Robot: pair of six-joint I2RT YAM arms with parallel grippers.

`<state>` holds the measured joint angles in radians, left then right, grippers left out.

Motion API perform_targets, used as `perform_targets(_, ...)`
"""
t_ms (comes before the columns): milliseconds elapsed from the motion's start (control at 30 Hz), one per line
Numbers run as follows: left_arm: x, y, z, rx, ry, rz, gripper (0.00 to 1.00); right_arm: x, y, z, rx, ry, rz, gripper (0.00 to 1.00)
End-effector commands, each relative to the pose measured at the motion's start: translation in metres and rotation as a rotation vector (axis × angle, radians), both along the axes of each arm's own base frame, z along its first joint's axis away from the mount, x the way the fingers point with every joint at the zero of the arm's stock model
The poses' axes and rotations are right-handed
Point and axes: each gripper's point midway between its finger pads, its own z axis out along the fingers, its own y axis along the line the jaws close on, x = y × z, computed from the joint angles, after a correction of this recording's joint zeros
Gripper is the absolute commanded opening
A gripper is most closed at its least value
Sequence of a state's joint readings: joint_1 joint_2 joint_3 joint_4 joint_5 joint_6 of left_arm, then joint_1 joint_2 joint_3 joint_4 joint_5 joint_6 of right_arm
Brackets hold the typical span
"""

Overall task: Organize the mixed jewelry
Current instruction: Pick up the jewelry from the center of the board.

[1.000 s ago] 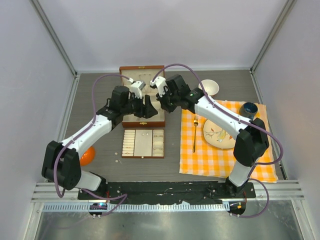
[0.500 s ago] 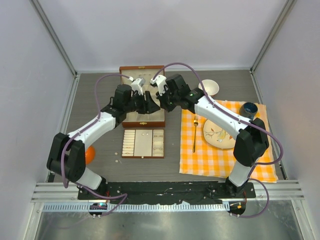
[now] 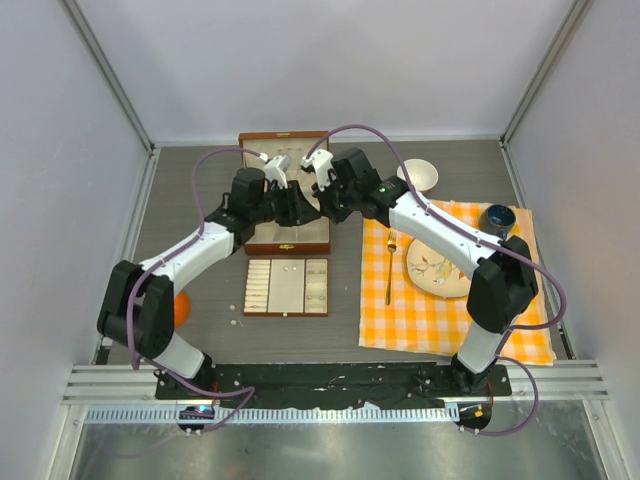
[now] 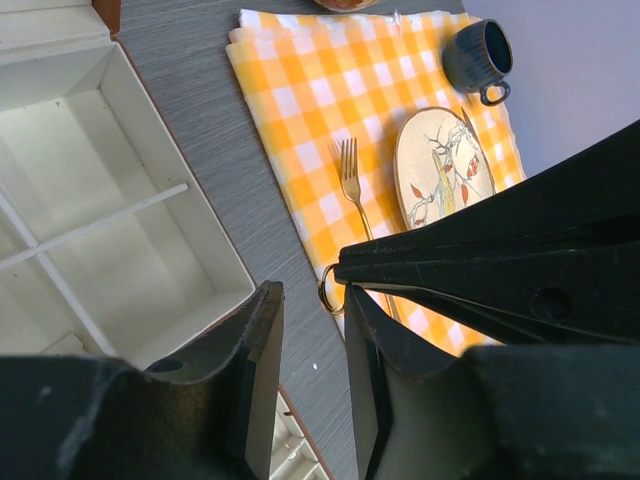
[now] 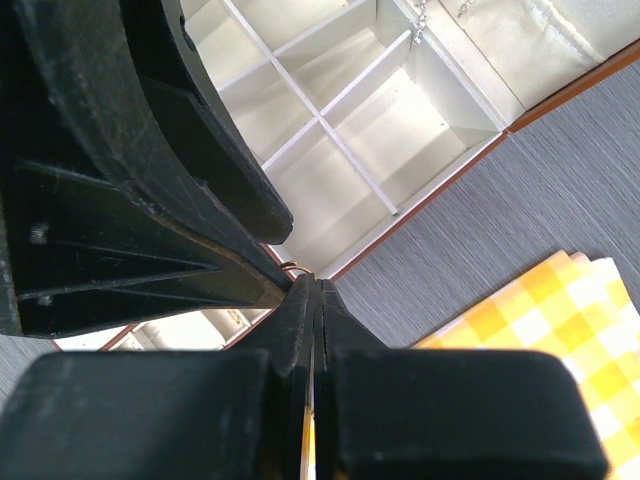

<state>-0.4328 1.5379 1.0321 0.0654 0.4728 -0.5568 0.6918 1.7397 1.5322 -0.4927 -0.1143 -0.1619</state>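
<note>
My right gripper point(image 3: 320, 205) is shut on a small gold-looking ring point(image 4: 321, 290), which pokes out past its tips point(image 5: 293, 267). It hovers over the right edge of the open brown wooden box point(image 3: 290, 243). My left gripper point(image 3: 301, 207) is open, its two fingers point(image 4: 262, 340) straddling the gap right beside the ring and the right gripper's tip point(image 4: 450, 270). The cream-lined tray point(image 3: 287, 310) lies in front of the box with a few tiny pale pieces point(image 3: 291, 268) in its compartments. The box's compartments point(image 5: 300, 110) look empty here.
An orange-checked cloth point(image 3: 450, 310) at the right carries a gold fork point(image 3: 390, 265), a painted plate point(image 3: 435, 262) and a dark blue mug point(image 3: 497, 217). A white bowl point(image 3: 418, 175) stands behind it. An orange ball point(image 3: 175, 310) lies at the left. Tiny pale bits point(image 3: 232, 322) lie near the tray.
My left gripper has moved right and back until it meets the right gripper's tips over the box. The right arm has stayed in place with the ring.
</note>
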Motion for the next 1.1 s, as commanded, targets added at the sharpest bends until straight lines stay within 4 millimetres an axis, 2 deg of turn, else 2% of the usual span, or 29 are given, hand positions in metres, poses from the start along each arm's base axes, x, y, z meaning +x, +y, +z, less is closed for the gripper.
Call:
perform_targets(0, 0.009, -0.011, 0.029, -0.058, -0.075, -0.025, 0.33, 0.002, 0.004, 0.027, 0.061, -0.060, -0.009, 0.01)
perform_targets(300, 0.011, -0.019, 0.028, -0.089, -0.046, -0.047, 0.22, 0.001, 0.003, 0.030, 0.069, -0.063, -0.012, 0.01)
perform_targets(467, 0.008, -0.021, 0.028, -0.104, -0.036, -0.060, 0.13, 0.000, 0.003, 0.032, 0.074, -0.070, -0.013, 0.01)
perform_targets(567, 0.007, -0.021, 0.026, -0.112, -0.026, -0.063, 0.01, 0.001, 0.003, 0.034, 0.078, -0.074, -0.015, 0.01)
perform_targets(700, 0.004, -0.021, 0.031, -0.119, -0.044, -0.067, 0.00, 0.002, 0.002, 0.033, 0.074, -0.078, -0.023, 0.02)
perform_targets(800, 0.003, -0.019, 0.034, -0.119, -0.062, -0.069, 0.00, 0.002, 0.000, 0.037, 0.075, -0.088, -0.028, 0.08)
perform_targets(933, -0.002, -0.009, 0.035, -0.145, -0.067, -0.093, 0.00, 0.005, -0.016, 0.054, 0.098, -0.113, -0.059, 0.31)
perform_targets(1000, -0.001, -0.004, 0.046, -0.193, -0.097, -0.107, 0.00, 0.006, -0.029, 0.066, 0.167, -0.087, -0.055, 0.38)
perform_targets(1033, -0.003, 0.003, 0.049, -0.234, -0.069, -0.123, 0.00, 0.008, -0.034, 0.069, 0.194, -0.072, -0.056, 0.47)
perform_targets(1067, 0.000, 0.005, 0.059, -0.262, -0.105, -0.130, 0.00, 0.005, -0.036, 0.073, 0.227, -0.050, -0.039, 0.48)
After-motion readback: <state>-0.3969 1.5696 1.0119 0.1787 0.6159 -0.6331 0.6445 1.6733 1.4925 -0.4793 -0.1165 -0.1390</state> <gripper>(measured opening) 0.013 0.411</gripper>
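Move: The ring, still pinched in the right fingertips, sits between the left hand's open fingers, about 1 cm forward and 1 cm right of the left hand. From the right hand it is about 1 cm forward, 1 cm left and 1 cm below. From the left hand, the jewelry box's compartments lie some 7 cm left, 2 cm back and 14 cm down; the board about 8 cm left, 17 cm back and 16 cm down. Left hand eases 1 cm right and shuts on the ring; right opens, withdrawing about 2 cm right and up. ##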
